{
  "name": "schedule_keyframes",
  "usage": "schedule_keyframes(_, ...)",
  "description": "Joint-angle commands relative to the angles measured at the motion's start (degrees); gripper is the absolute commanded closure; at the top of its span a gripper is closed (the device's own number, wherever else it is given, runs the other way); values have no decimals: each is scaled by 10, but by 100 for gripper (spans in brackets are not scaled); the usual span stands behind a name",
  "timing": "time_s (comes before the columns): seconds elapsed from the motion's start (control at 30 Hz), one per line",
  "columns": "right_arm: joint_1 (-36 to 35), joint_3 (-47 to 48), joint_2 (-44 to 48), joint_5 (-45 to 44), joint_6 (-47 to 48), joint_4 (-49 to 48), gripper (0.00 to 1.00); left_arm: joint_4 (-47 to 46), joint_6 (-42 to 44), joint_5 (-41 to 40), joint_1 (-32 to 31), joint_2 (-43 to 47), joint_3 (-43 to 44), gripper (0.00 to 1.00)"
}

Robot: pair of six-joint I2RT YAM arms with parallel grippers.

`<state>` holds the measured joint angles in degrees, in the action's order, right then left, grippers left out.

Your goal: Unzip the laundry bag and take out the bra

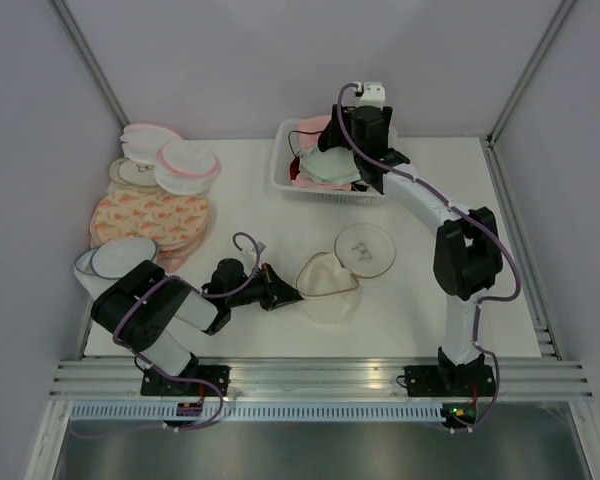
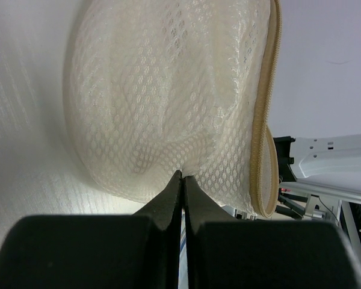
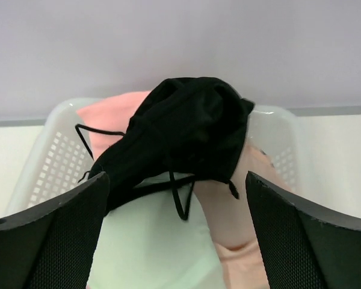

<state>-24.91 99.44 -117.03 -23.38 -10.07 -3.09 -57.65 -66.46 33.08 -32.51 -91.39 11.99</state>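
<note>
The laundry bag (image 1: 328,288) lies on the table, its cream lid (image 1: 365,250) flipped back beside it, the tan-rimmed mouth (image 2: 263,132) agape. My left gripper (image 1: 292,293) (image 2: 183,174) is shut on a fold of the bag's white mesh (image 2: 168,102) at its left side. The black bra (image 3: 186,129) lies on top of other bras in the white basket (image 1: 280,172), thin straps trailing. My right gripper (image 1: 358,158) (image 3: 177,180) hangs open just above it, one finger on each side, not touching it. In the top view the gripper partly hides the bra.
The basket (image 3: 42,162) also holds a pale green bra (image 3: 150,247) and pink ones (image 3: 253,205). Flat pink-rimmed discs (image 1: 150,215) are piled at the left, with a dark-rimmed mesh tub (image 1: 115,262) by the left arm. Walls close in on three sides.
</note>
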Motion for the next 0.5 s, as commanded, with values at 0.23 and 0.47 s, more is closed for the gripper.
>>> schedule_keyframes(0.23, -37, -156, 291, -240, -55, 124, 2, -39, -3, 5, 3, 3, 6, 98)
schedule_keyframes(0.47, -78, -401, 440, -239, -255, 262, 2, -24, 1, 3, 4, 16, 14, 98)
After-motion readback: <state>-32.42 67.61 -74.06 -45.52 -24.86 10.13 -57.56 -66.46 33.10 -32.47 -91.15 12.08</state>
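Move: The bag's round lid lies about 25 cm back from the open right hand, 4 cm to its right and some 20 cm lower. The black bra, already released, rests 7 cm ahead, 3 cm left and 8 cm below; the basket's middle is 2 cm ahead, 4 cm left, 16 cm down. From the left hand, the lid is about 13 cm ahead and 16 cm right, 4 cm lower; the bag body's middle is 2 cm ahead, 7 cm right, 2 cm lower. Lift the right gripper up and back from the bra and basket, rising about 14 cm, then sink some 7 cm while still drawing back towards the lid's side of the table, about 19 cm back and 9 cm right in all. Turn the wrist clockwise about 15 degrees and leave the fingers wide open. Hold the left gripper still, keeping its pinch on the mesh bag's edge. ##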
